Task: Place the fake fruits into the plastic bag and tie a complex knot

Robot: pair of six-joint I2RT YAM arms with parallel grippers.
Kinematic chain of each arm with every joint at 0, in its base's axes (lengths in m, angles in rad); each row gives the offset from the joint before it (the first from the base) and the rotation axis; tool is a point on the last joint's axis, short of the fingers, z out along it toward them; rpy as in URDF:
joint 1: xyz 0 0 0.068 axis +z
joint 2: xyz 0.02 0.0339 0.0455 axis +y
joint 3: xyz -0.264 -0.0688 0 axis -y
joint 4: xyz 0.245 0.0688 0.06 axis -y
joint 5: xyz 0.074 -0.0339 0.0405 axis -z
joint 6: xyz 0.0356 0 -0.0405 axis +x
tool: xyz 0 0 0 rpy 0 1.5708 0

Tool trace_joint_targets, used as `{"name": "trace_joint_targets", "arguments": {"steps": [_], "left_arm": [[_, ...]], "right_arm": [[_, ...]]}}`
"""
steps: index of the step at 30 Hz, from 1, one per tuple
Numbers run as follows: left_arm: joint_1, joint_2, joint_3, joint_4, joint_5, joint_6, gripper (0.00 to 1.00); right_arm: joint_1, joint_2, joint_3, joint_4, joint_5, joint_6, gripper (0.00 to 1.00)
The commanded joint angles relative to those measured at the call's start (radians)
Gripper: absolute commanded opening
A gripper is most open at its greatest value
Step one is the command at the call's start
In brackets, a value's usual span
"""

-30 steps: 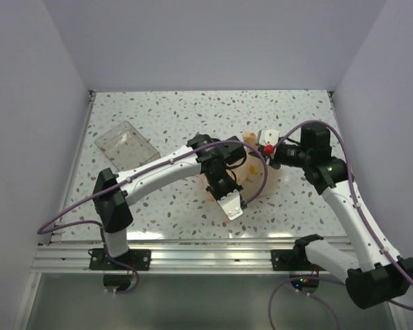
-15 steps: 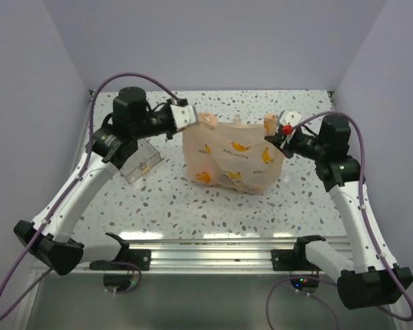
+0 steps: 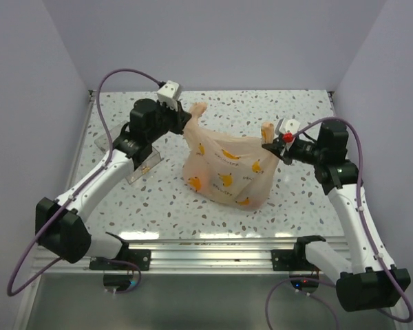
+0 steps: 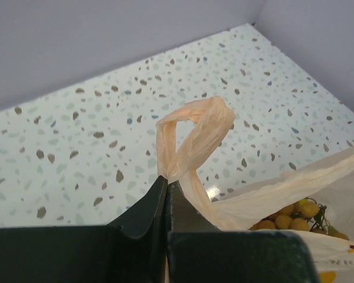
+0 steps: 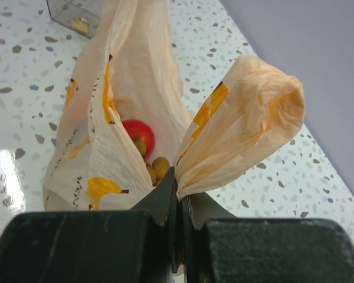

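Note:
The peach-orange plastic bag [image 3: 224, 168] hangs stretched between both grippers, its belly low over the table. My left gripper [image 3: 184, 120] is shut on the bag's left handle loop [image 4: 192, 132], which sticks up past the fingertips. My right gripper [image 3: 270, 143] is shut on the right handle [image 5: 242, 127], bunched above its jaws. Fake fruits lie inside the bag. A red apple [image 5: 137, 135] and tan grapes [image 5: 159, 168] show through the mouth in the right wrist view, and the grape cluster [image 4: 289, 215] also shows in the left wrist view. The other fruits are hidden by the bag.
A clear rectangular plastic tray [image 3: 143, 163] stands at the left, partly behind my left arm, and its corner [image 5: 76, 15] shows in the right wrist view. Grey walls close the speckled table [image 3: 296, 103] at the left, back and right.
My left arm has swung from over the bag in the middle out to the back left and shut on the left handle. The bag now stands pulled up and spread between both grippers.

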Motion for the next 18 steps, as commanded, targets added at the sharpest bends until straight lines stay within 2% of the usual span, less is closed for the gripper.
{"name": "trace_joint_targets", "arguments": {"steps": [1, 5, 9, 16, 18], "left_arm": [[0.02, 0.052, -0.051, 0.085, -0.082, -0.144, 0.0], [0.046, 0.171, -0.016, 0.111, -0.134, -0.129, 0.0], [0.056, 0.308, 0.045, 0.109, -0.158, -0.097, 0.0], [0.056, 0.484, 0.107, 0.117, -0.174, -0.071, 0.0], [0.056, 0.51, 0.12, 0.102, -0.174, -0.055, 0.0]], "right_arm": [[-0.002, -0.018, -0.039, -0.024, -0.052, -0.125, 0.0], [0.039, -0.041, -0.001, -0.132, -0.109, -0.256, 0.0], [0.143, -0.052, 0.013, -0.256, -0.075, -0.408, 0.0], [0.219, -0.059, -0.176, -0.403, -0.028, -0.763, 0.0], [0.23, -0.063, -0.218, -0.417, -0.017, -0.797, 0.0]]}}
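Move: About 15 cm to the right of the left hand, 7 cm nearer the base and some 24 cm below is the fruit-filled body of the plastic bag; the left fingers already pinch one twisted end of it. The clear box stands roughly 20 cm left of that hand, 8 cm ahead and 29 cm lower. From the right hand, which holds the opposite end, the bag body is about 14 cm left, 2 cm ahead and 23 cm below. Lowering its pinched bag end steeply towards the table, the left hand sinks some 18 cm while reaching about 8 cm forward, its fingers tipping down roughly 20 degrees. The right hand, still gripping the other end, dips slightly, swings back and left towards the bag body, then drops further, turning about 25 degrees counter-clockwise with its tips dipping. ##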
